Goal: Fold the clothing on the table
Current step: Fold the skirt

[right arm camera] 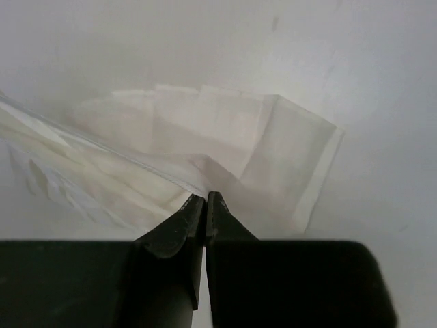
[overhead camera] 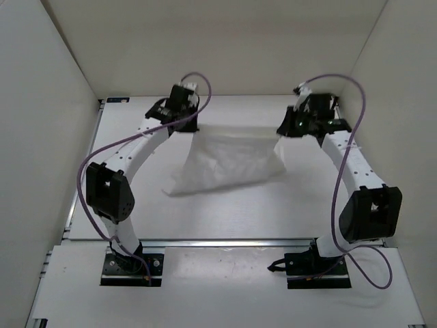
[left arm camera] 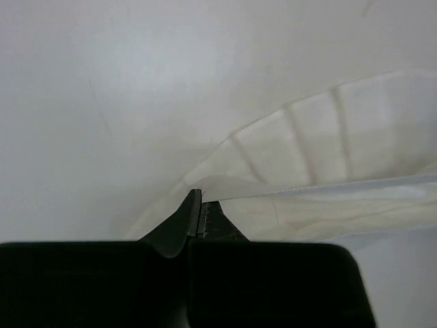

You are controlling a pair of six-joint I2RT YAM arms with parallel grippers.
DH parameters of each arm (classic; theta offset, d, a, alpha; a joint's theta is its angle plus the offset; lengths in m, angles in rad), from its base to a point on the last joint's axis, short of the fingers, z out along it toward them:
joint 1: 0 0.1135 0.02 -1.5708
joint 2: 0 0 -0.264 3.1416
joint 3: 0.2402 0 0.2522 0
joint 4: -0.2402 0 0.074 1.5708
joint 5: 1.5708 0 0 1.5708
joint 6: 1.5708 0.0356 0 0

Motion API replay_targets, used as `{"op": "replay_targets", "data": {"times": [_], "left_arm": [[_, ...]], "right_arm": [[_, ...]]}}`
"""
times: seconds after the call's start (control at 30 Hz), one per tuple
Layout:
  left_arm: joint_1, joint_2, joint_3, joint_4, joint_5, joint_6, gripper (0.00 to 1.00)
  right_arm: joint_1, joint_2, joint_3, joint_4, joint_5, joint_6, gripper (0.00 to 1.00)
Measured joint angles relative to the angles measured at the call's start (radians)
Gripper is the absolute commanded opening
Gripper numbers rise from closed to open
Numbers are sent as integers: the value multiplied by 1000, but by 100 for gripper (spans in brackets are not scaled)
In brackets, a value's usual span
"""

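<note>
The white clothing [overhead camera: 229, 158] hangs stretched between my two grippers above the far half of the table [overhead camera: 225, 212], its lower part resting on the surface. My left gripper [overhead camera: 189, 127] is shut on the garment's left top corner. In the left wrist view the black fingertips [left arm camera: 193, 205] pinch a thin edge of the clothing [left arm camera: 321, 171]. My right gripper [overhead camera: 284, 130] is shut on the right top corner. The right wrist view shows its gripper [right arm camera: 205, 199] closed on a stitched hem of the clothing [right arm camera: 225, 137], which drapes away below.
White walls enclose the table on the left, back and right. A metal rail [overhead camera: 225, 241] runs along the near edge between the two arm bases [overhead camera: 133, 266] [overhead camera: 317, 270]. Purple cables loop off both arms.
</note>
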Motion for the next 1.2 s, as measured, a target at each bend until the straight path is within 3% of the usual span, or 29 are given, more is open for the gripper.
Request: {"op": "replay_targets", "data": {"times": [0.13, 0.23, 0.37, 0.5, 0.6, 0.7, 0.9, 1.2], "left_arm": [[-9, 103, 425, 18, -78, 42, 0], [-43, 23, 482, 89, -137, 72, 0], [-83, -221, 245, 177, -134, 77, 0], [-121, -464, -178, 268, -81, 30, 0], [-146, -562, -457, 245, -30, -34, 0], [-166, -611, -624, 172, 38, -101, 0], [-58, -687, -639, 163, 141, -138, 0], [-12, -315, -503, 174, 87, -116, 0]], "right_arm": [[-61, 34, 341, -12, 42, -22, 0], [-55, -60, 386, 41, 86, -37, 0], [-38, -285, 193, 98, 76, -39, 0], [-33, -494, -150, 124, 24, -16, 0], [-4, -598, -396, 53, 8, 14, 0], [19, -680, -526, -65, -29, 56, 0], [33, -655, -515, -68, -110, 79, 0], [20, -248, -401, 82, -105, 69, 0]]}}
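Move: I already hold the skirt's upper edge between my hands, and it hangs below them, its middle about 13 cm to the right of my left hand, 3 cm back and 8 cm down. The bare table where I bring it down is centred some 11 cm back, 13 cm to the right and 15 cm below that hand, with the metal rail about 27 cm straight back. From my right hand that patch lies 11 cm back, 13 cm left and 17 cm down, the skirt's middle 3 cm back, 13 cm left and 9 cm down. With both hands together I fling the skirt's edge up some 22 cm, first forward and then already drawing back, my fingers swinging up about 35 degrees. I whip it back towards my bases and down past the starting height, then ease forward again, sinking a little towards the table, fingers pointing down again and both grips still shut on the edge. ##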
